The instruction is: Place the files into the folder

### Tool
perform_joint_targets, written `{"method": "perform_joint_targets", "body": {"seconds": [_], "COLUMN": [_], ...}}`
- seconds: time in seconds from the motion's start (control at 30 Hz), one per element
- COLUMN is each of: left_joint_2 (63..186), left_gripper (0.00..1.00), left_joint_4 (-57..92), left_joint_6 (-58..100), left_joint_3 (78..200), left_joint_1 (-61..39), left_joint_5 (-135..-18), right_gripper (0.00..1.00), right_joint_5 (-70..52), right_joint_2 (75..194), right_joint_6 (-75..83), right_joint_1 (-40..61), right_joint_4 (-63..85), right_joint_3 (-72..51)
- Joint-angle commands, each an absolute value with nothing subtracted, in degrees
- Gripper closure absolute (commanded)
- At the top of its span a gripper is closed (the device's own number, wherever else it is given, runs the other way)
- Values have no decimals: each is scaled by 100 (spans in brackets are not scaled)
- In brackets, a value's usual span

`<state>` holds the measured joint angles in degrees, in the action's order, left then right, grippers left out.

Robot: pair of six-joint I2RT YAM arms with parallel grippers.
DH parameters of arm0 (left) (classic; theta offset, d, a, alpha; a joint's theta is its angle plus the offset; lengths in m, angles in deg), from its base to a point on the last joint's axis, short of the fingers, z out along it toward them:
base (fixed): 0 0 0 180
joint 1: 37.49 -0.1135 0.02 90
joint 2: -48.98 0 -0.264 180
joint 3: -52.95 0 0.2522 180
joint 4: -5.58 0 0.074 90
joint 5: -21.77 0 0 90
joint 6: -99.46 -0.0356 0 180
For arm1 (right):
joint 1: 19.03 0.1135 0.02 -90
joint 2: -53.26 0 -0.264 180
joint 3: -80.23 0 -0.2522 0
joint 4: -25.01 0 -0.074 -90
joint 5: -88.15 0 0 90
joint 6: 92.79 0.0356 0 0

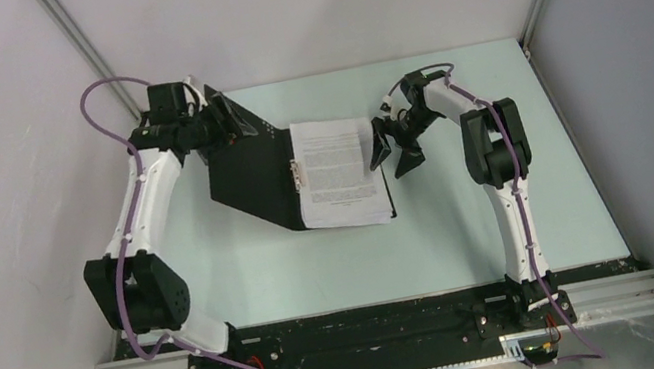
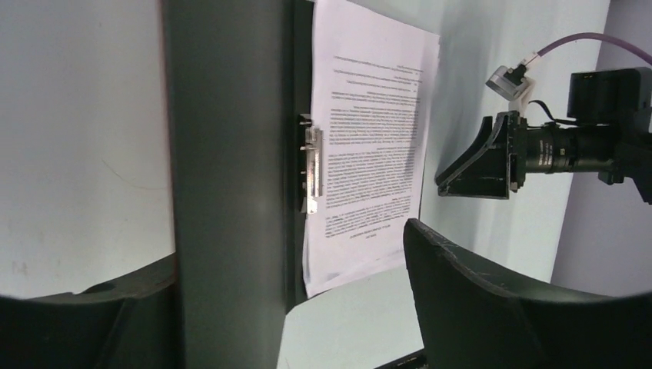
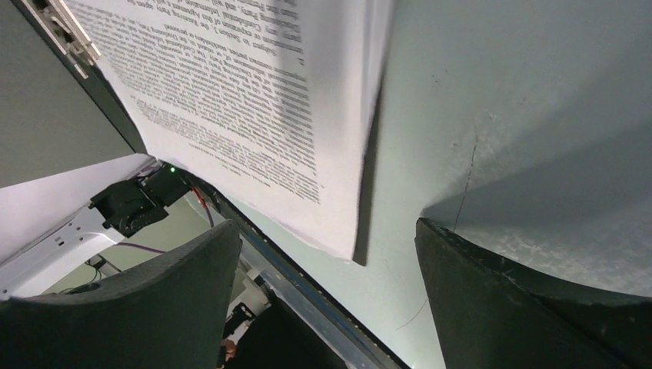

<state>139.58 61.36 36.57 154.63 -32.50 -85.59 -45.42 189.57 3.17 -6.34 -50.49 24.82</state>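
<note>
The folder [image 1: 252, 182] lies open mid-table, black inside, with a metal clip [image 1: 296, 172] at its spine. The files [image 1: 336, 173], white printed sheets, rest on its right half. Its left cover [image 2: 231, 192] is raised, and its far corner stands between the jaws of my left gripper [image 1: 234, 122]. In the left wrist view that cover rises next to the left finger, and a wide gap separates it from the right finger [image 2: 492, 307]. My right gripper [image 1: 393, 147] is open, just off the right edge of the files [image 3: 231, 92], and holds nothing.
Pale green table [image 1: 436, 247] under everything. White enclosure walls stand close at the left and back, a grey one at the right. A black rail [image 1: 378, 323] with the arm bases runs along the near edge.
</note>
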Motion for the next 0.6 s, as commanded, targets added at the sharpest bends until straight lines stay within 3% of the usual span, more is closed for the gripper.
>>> {"method": "perform_joint_targets", "body": {"seconds": [0.0,0.07,0.13,0.33,0.57], "left_joint_2": [13678,13629,13550,13512,13057], "left_gripper": [16,5,1,0,0], "left_joint_4": [6101,6100,6101,6122,6738], "left_joint_6": [3699,3631,3557,3649,2951], "left_joint_3": [15462,15591,15695,15508,15422], "left_joint_1": [-3345,-3354,-3406,-3698,-3834], "left_joint_5": [-8996,-9152,-9293,-9849,-8071], "right_gripper": [12,12,12,12,13], "right_joint_5": [-4521,-4512,-4495,-4445,-4041], "right_joint_2": [18876,18892,18908,18974,18964], "right_joint_6": [252,237,224,195,62], "right_joint_1": [-632,-643,-658,-664,-592], "right_joint_4": [-5048,-5053,-5058,-5077,-5093], "right_joint_3": [2614,2625,2642,2707,2792]}}
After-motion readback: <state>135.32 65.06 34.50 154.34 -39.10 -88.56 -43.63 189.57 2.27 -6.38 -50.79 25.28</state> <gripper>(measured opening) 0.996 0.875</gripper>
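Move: The folder's raised black cover has its middle about 13 cm below the left hand, 1 cm back and level sideways. Its metal clip lies roughly 8 cm to the left hand's right, 1 cm ahead and 22 cm below; the files lie some 19 cm right, level fore-and-aft and 23 cm down. From the right hand, the cover's middle is about 34 cm left, 1 cm ahead and 5 cm higher. The left hand opens its fingers wide at the raised cover, then swings about 4 cm left, rising 2 cm. ##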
